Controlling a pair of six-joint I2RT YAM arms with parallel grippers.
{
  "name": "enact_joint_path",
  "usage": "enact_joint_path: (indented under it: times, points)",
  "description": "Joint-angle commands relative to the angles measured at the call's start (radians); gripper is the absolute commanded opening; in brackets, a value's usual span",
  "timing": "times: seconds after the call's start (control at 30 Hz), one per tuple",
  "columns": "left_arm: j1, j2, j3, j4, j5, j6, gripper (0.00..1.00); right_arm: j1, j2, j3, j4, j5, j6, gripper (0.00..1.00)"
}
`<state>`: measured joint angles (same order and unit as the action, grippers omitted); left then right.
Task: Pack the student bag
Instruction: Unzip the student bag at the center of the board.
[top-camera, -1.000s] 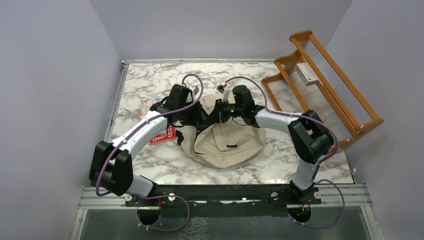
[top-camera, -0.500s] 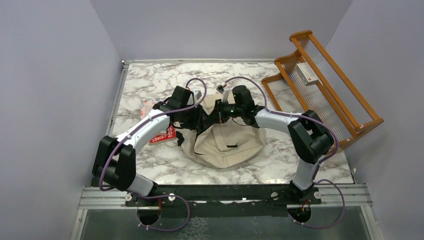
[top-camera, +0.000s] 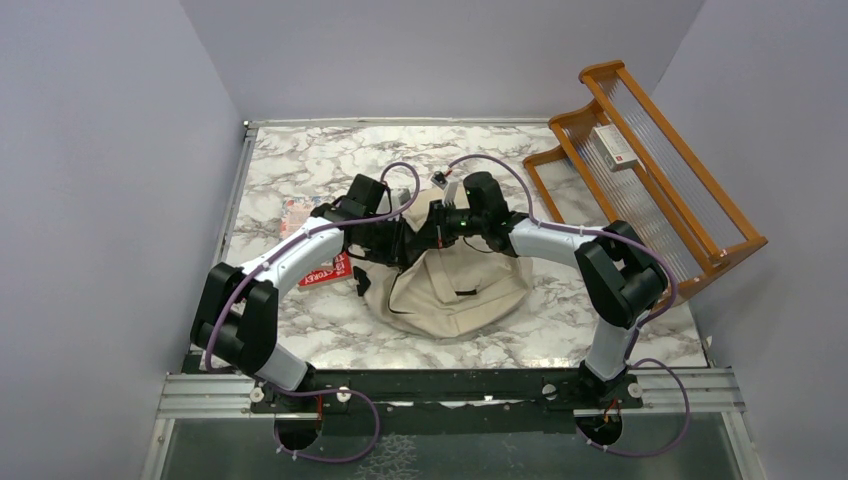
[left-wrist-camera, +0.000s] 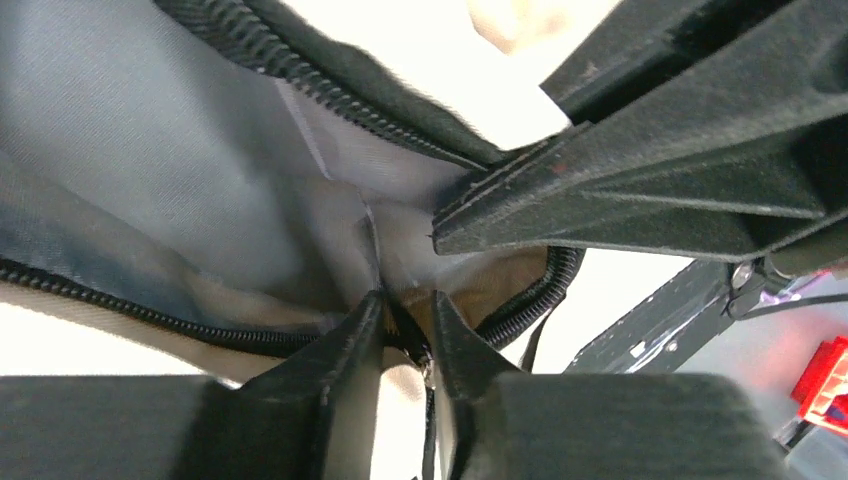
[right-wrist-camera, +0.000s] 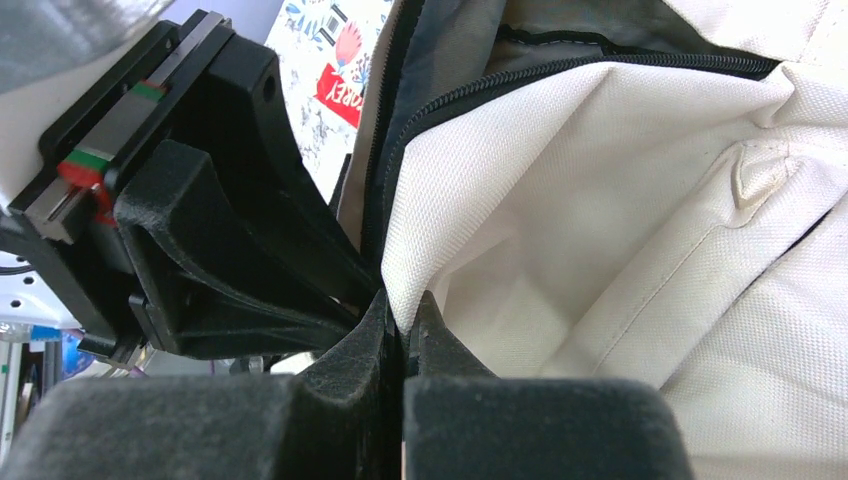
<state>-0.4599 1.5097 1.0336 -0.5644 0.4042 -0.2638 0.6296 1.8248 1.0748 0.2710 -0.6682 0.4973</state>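
The student bag (top-camera: 455, 290), cream with black zippers, lies in the middle of the table, and both grippers meet at the opening on its left side. My left gripper (top-camera: 398, 240) sits at the mouth; in the left wrist view its fingertips (left-wrist-camera: 405, 300) are closed narrowly on the end of the black zipper (left-wrist-camera: 300, 75), with the metal slider (left-wrist-camera: 428, 362) between them and grey lining (left-wrist-camera: 150, 150) behind. My right gripper (top-camera: 432, 232) pinches a fold of the bag's cream rim (right-wrist-camera: 415, 270); its jaws (right-wrist-camera: 403, 300) are shut on that fabric. The bag's inside is mostly hidden.
A book with a red label (top-camera: 312, 262) lies flat just left of the bag, partly under my left arm. A wooden rack (top-camera: 650, 170) leans at the right edge of the table and holds a small white box (top-camera: 617, 147). Marble table top (top-camera: 300, 160) surrounds the bag.
My left arm's elbow has swung right and toward the bag, and its jaws widened, then narrowed onto the zipper end. The right arm and its hold on the rim are unchanged.
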Motion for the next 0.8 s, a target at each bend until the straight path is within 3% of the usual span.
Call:
enact_joint_path:
  times: [0.0,0.1,0.47,0.77]
  points:
    - [-0.007,0.005,-0.006,-0.022,0.066,0.021,0.16,0.003,-0.015,-0.013,0.018,-0.015,0.001,0.0]
    - [-0.007,-0.004,0.011,-0.022,0.068,0.02,0.01,0.004,-0.014,-0.014,0.021,-0.013,0.003,0.01]
    - [-0.004,-0.115,0.05,-0.012,0.011,-0.018,0.0,0.003,-0.007,-0.012,0.021,0.001,0.007,0.01]
    - [-0.005,-0.247,-0.03,0.07,0.015,-0.04,0.0,0.004,-0.01,-0.001,0.001,0.03,0.013,0.01]
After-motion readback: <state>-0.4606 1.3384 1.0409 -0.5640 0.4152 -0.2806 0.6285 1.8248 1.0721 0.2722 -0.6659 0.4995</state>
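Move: The left fingers straddle the student bag's zip pull, at the near end of the gaping main opening; it lies about 1 cm below the hand point, otherwise level with it. The right gripper's tips on the rim are some 4 cm farther forward, 3 cm to the right and 2 cm up. From the left hand, the red book is roughly 16 cm left, 1 cm back and 9 cm below. From the right hand the zip pull lies about 4 cm back, 3 cm left and 3 cm below. The left fingers shut fully on the zip pull from about a third open, with barely a half-centimetre shift back and right. Keeping that pinch, the left hand then draws nearly straight up about 5 cm, gathering speed and tilting the wrist some 10 degrees. The right hand stays put and keeps its pinch on the bag's rim. ##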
